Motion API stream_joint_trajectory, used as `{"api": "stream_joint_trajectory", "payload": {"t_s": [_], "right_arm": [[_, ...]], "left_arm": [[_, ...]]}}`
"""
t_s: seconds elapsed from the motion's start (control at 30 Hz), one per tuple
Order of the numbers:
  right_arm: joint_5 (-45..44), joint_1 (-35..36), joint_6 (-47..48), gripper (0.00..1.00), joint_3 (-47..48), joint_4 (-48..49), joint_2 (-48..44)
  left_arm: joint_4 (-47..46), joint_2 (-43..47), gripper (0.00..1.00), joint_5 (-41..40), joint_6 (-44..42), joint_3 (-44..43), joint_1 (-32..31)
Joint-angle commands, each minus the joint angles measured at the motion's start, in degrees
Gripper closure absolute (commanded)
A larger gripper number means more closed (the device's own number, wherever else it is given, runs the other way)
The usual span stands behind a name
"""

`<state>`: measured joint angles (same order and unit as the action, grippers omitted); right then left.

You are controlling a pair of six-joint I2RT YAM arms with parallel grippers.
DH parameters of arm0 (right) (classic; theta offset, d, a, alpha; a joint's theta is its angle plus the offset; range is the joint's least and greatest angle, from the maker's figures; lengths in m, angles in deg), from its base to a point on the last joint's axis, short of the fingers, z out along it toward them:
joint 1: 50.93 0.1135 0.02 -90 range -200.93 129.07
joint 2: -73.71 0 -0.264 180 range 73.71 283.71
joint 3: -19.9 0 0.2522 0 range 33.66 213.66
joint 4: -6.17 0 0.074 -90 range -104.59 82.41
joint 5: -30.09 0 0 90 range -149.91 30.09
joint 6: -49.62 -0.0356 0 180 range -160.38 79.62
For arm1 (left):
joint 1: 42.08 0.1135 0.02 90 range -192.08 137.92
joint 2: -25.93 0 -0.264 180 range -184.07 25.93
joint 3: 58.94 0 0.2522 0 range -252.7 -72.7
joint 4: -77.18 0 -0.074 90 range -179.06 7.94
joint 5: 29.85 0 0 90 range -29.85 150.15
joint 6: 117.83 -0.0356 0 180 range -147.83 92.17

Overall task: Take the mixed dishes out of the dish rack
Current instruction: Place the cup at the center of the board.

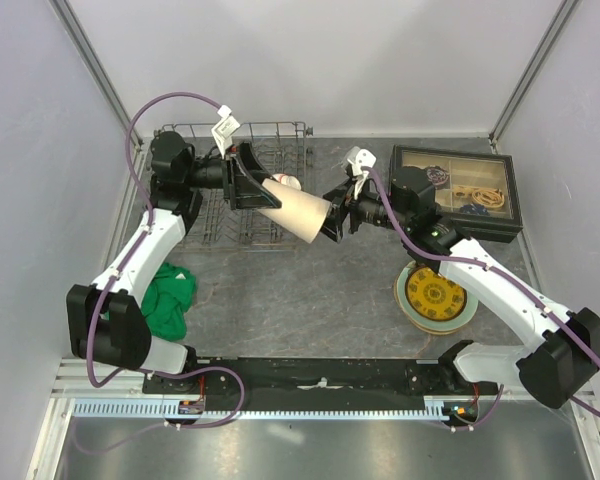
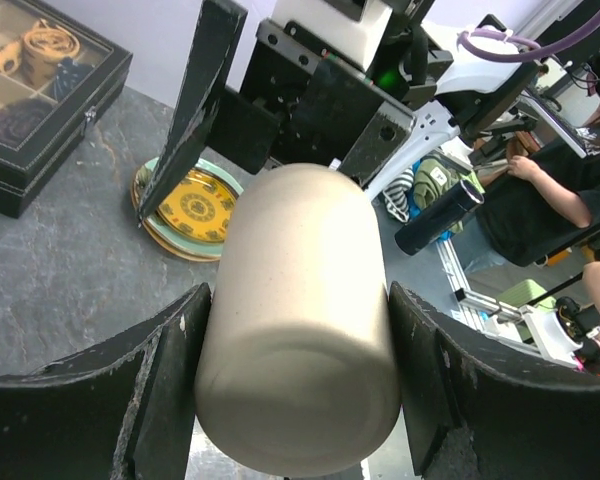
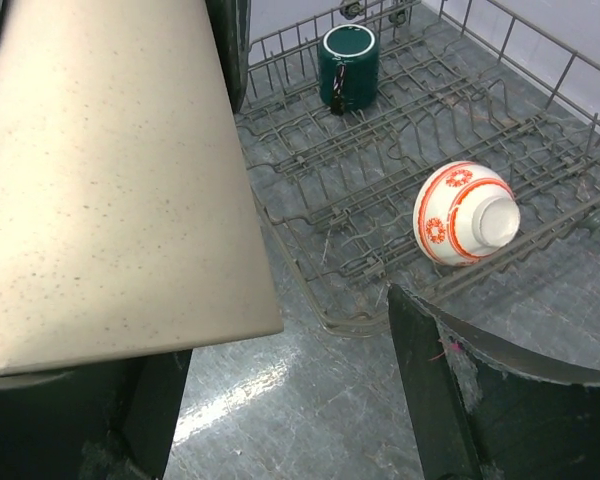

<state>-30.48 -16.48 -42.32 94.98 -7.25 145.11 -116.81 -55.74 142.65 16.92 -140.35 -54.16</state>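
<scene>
My left gripper [image 1: 265, 195] [image 2: 300, 375] is shut on the base end of the beige cup [image 1: 298, 210] [image 2: 300, 320], holding it level above the table beside the dish rack [image 1: 240, 128] [image 3: 380, 150]. My right gripper [image 1: 335, 218] [image 3: 290, 400] stands open around the cup's mouth end [image 3: 110, 180]; the cup lies close to one finger, and the other finger [image 3: 450, 400] is well apart from it. The dark green mug [image 3: 346, 66] and the small red-and-white bowl [image 3: 465, 212] [image 1: 288, 182] lie in the rack. The yellow-gold dish [image 1: 435, 293] [image 2: 195, 207] tops a stack of plates on the table.
A dark-framed box [image 1: 458, 190] [image 2: 40, 90] of trinkets sits at the back right, just behind the right arm. A green cloth [image 1: 167, 295] lies near the left arm's base. The plate stack rests under the right forearm.
</scene>
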Motion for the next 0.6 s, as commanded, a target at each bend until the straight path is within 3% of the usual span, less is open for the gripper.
{"api": "stream_joint_trajectory", "payload": {"t_s": [0.0,0.2,0.3,0.33,0.43,0.57], "right_arm": [[-2.01,0.87,-1.14,0.18,2.75,5.81,-0.03],[-1.66,1.05,-1.58,0.28,3.63,6.25,0.32],[-0.96,1.14,-1.76,0.4,3.63,6.34,0.32],[-0.69,1.14,-1.76,0.49,3.54,6.43,0.41],[-0.16,1.05,-1.5,0.67,3.19,6.25,0.06],[-0.25,1.05,-0.18,0.85,2.49,5.11,-0.64]], "left_arm": [[-2.31,2.74,0.89,-0.32,0.51,2.09,-1.9],[-2.31,3.09,0.78,-0.32,-0.45,4.02,-2.51],[-2.31,3.01,0.7,-0.41,-0.54,4.2,-2.51],[-2.31,3.09,0.68,-0.5,-0.63,4.46,-2.51],[-2.05,3.01,0.65,-0.41,-1.16,4.47,-2.43],[-0.03,2.92,0.64,-0.14,-2.82,4.03,-2.51]]}}
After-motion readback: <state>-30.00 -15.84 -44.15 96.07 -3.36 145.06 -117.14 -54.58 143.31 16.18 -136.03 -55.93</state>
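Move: Held in the left hand's grip, the cup has its middle about 6 cm to the right of that hand and 3 cm back, at its height. From the open right hand, the cup's middle lies roughly 6 cm left, 2 cm back and 3 cm higher. The red-and-white bowl in the rack is some 13 cm ahead of the right hand, 10 cm left and 20 cm below; the plate stack is about 25 cm right, 8 cm back and 27 cm down. Closing onto the cup's rim while rising about 2.5 cm, the right hand pinches the forward part of the wall, one finger inside the mouth and the other outside. The left hand keeps its hold near the opposite end of the cup and sinks about 2 cm, drawing back some 1.5 cm, with hardly any wrist turn. ##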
